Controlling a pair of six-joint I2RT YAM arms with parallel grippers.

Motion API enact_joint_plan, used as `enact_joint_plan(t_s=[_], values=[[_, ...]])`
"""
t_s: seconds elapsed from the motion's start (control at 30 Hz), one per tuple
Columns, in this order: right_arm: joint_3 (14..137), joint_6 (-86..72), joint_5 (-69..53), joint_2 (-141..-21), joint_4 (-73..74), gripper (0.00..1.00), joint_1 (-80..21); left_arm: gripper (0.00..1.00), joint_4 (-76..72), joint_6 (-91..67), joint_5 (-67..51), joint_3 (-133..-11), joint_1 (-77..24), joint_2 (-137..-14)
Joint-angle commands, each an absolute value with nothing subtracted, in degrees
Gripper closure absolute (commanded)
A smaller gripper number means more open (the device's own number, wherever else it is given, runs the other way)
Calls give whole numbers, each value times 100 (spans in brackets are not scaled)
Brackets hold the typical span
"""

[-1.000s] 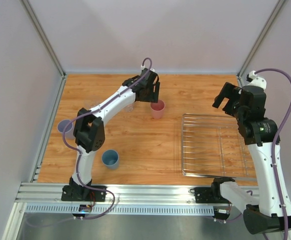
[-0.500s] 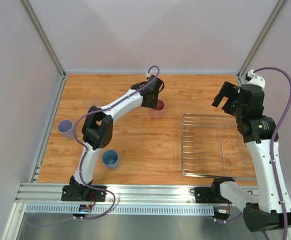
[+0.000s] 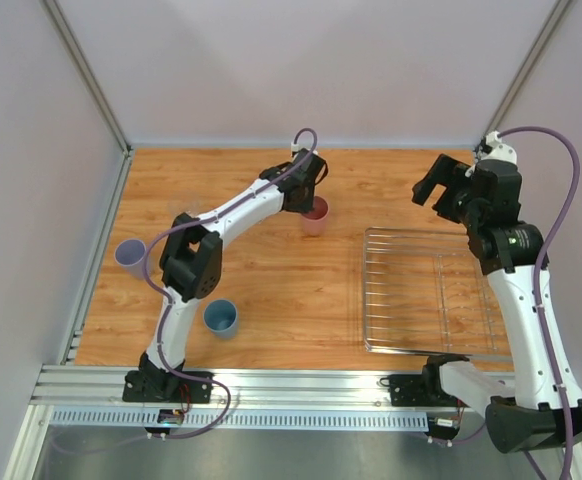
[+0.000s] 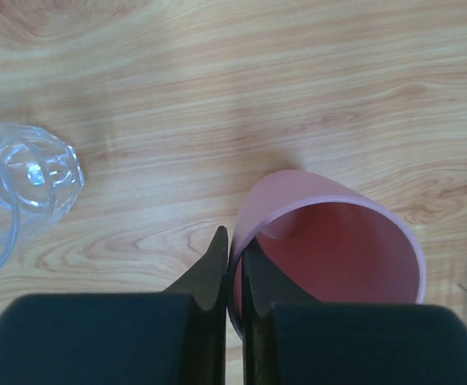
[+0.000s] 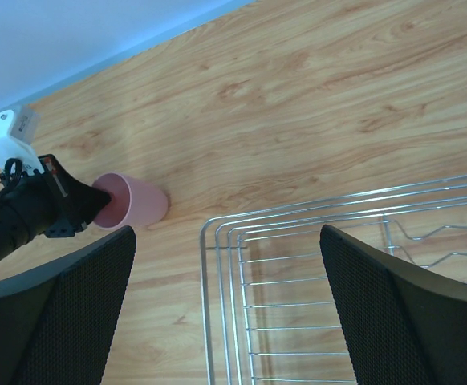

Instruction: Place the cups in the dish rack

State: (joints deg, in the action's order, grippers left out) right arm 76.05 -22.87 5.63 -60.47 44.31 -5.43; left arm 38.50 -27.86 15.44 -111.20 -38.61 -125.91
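Note:
My left gripper (image 3: 309, 198) is shut on the near wall of the pink cup (image 3: 317, 218), which stands on the wooden table at the back middle. In the left wrist view one finger is inside the pink cup (image 4: 338, 249) and one outside, pinching its rim. The silver wire dish rack (image 3: 368, 290) lies at the right with no cup in it. My right gripper (image 3: 434, 190) is open and empty, hovering over the rack's far left corner (image 5: 205, 305). The blue cup (image 3: 221, 318) stands near the front left and the lavender cup (image 3: 129, 256) at the left edge. A clear glass tumbler (image 4: 29, 172) is left of the pink cup.
The pink cup (image 5: 137, 202) and the left arm's wrist (image 5: 25, 212) show in the right wrist view, left of the rack. Grey walls close in the table on the left, back and right. An aluminium rail (image 3: 271, 385) runs along the front edge.
My left gripper has come down onto the pink cup's rim and closed on it. My right gripper has shifted a little to the left above the rack.

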Motion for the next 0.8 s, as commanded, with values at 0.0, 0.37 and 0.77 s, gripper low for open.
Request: enact_joint_plan(t_s=[0.0, 0.37, 0.77], values=[[7655, -2785, 97, -6170, 4017, 0, -554, 100, 3228, -2997, 1337, -11005, -3885, -11473], [7454, -4981, -959, -6003, 2797, 0, -624, 100, 751, -3953, 160, -8584, -3473, -8967], [6521, -8200, -1143, -5897, 835, 0, -1405, 100, -2979, -4623, -272, -6697, -3489, -7989]])
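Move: My left hand already has the pink cup pinched by the left side of its rim. The cup's middle is about 3 cm to that hand's right and 5 cm below. My right gripper waits some 26 cm to its right, 13 cm back and 20 cm higher. A clear cup stands about 12 cm left and 2 cm farther out. From my right hand the pink cup is 24 cm left, 14 cm ahead and 25 cm down; the dish rack's middle is 6 cm back, 5 cm right and 29 cm down. Keeping the rim pinched, I sweep the pink cup up about 25 cm with my left hand, drawing back some 6 cm, while the wrist rolls its right side up and lifts the fingers, about 60 degrees in all. Meanwhile my right hand, fingers wide open, goes left about 11 cm and up 6 towards the cup, rolling its left side up over 50 degrees, without touching the cup yet. ##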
